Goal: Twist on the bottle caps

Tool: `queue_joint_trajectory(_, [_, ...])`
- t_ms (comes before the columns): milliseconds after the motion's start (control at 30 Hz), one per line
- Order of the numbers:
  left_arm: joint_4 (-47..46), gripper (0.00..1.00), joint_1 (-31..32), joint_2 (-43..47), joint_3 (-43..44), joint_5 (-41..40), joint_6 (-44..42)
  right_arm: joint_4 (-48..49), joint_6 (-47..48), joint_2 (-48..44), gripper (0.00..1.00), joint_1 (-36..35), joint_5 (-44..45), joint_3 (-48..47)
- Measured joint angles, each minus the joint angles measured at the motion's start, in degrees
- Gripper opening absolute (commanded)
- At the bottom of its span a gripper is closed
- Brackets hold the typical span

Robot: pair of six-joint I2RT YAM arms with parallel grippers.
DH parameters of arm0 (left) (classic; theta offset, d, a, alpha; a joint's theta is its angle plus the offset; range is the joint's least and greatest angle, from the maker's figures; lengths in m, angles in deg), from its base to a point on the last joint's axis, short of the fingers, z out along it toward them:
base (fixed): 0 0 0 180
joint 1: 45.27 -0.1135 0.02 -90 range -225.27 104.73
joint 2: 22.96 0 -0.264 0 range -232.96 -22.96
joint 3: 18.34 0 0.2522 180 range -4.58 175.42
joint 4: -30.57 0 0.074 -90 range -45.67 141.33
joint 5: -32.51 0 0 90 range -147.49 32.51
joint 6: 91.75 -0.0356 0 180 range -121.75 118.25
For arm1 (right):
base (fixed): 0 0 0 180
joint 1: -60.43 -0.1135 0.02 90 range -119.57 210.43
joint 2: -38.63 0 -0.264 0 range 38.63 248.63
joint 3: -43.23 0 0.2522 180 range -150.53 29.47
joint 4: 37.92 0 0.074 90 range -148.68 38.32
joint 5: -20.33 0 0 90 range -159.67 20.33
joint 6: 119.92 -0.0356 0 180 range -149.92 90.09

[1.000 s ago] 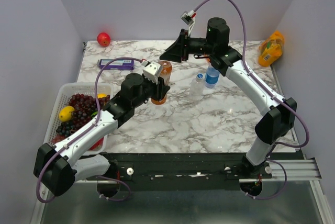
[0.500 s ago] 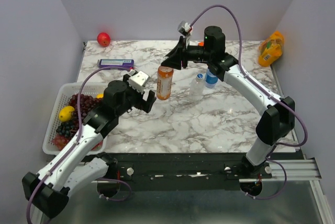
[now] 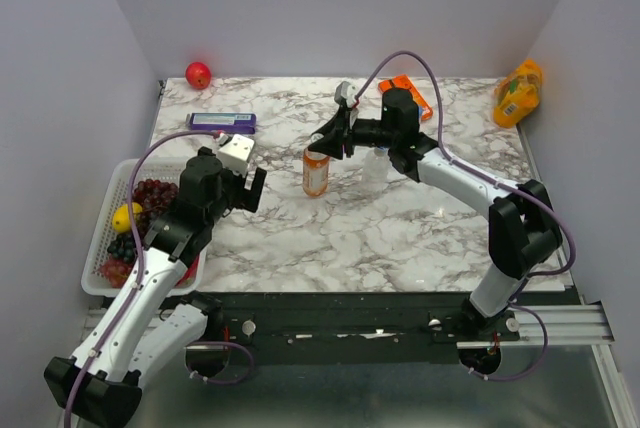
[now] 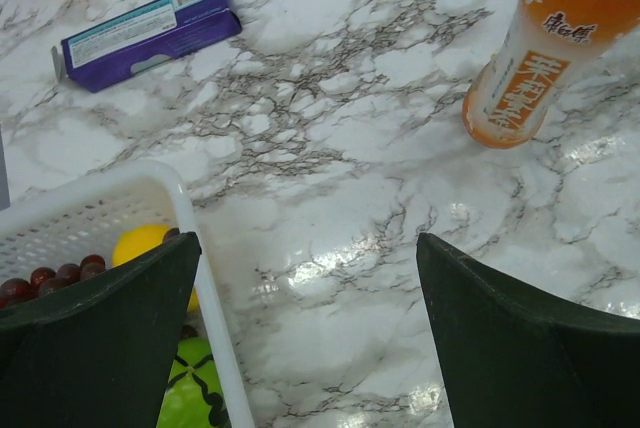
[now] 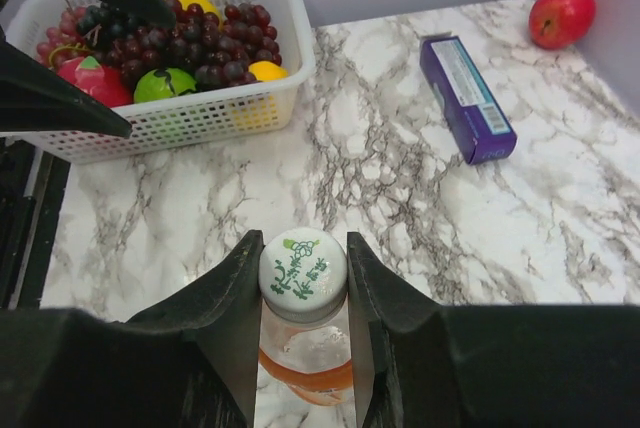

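The bottle with an orange label (image 3: 316, 176) stands upright on the marble table, seen too in the left wrist view at the top right (image 4: 535, 58). A whitish cap with green print (image 5: 303, 268) sits on its neck. My right gripper (image 5: 303, 270) is shut on this cap, one finger on each side, and reaches over the bottle from the right (image 3: 320, 148). My left gripper (image 4: 308, 333) (image 3: 250, 188) is open and holds nothing, a short way left of the bottle near the basket. Other bottles are partly hidden behind the right arm.
A white basket (image 3: 118, 170) of grapes and fruit sits at the left edge, its rim close to my left finger (image 4: 195, 258). A purple box (image 3: 222, 122) and a red apple (image 3: 198, 74) lie at the back left. An orange packet (image 3: 408, 96) and a yellow-orange pouch (image 3: 517, 93) lie at the back right.
My left gripper let go of the orange bottle, opened wide and drew back left toward the basket. My right gripper came down over the bottle top, already closed on the cap.
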Motion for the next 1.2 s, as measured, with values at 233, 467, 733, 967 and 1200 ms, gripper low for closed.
queue_joint_trajectory(233, [-0.07,0.99,-1.38,-3.43,0.00,-0.70,-0.17,6.23,2.08,-0.02,0.26,-0.02,-0.07,3.82])
queue_joint_trajectory(467, [-0.07,0.99,-1.66,-5.33,0.02,-0.68,-0.50,7.82,4.33,0.15,0.33,-0.02,-0.46,4.90])
queue_joint_trajectory(733, [-0.09,0.99,-2.16,-6.10,0.02,-0.68,-0.52,5.95,5.35,3.23,0.38,-0.02,-0.96,2.64])
queue_joint_trajectory(967, [-0.09,0.98,-2.16,-6.10,0.02,-0.63,-0.52,3.41,5.49,4.52,0.55,-0.02,-0.94,0.20])
queue_joint_trajectory(1200, [-0.13,0.99,-2.16,-6.10,0.00,-0.37,-0.52,2.36,5.51,5.16,0.63,-0.02,-0.87,-0.81])
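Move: The right fingers already grip the orange bottle by its cap. Its middle hangs about 10 cm below them, and the table spot it is going to is some 22 cm down, 1 cm ahead and 1 cm left. The clear bottle stands about 16 cm to the hand's right, level with it, and the blue-label bottle some 25 cm right and 8 cm ahead. For the empty left hand, the orange bottle is about 10 cm ahead and 16 cm right. Still pinching the cap, the right hand lowers the orange bottle about 3 cm to the table, easing roughly 1.5 cm forward and 1 cm left in the second half. There it stops and the fingers part partway, ending the squeeze. The left hand, empty and wide open, sinks nearly 3 cm and edges 1.5 cm forward beside the basket. ##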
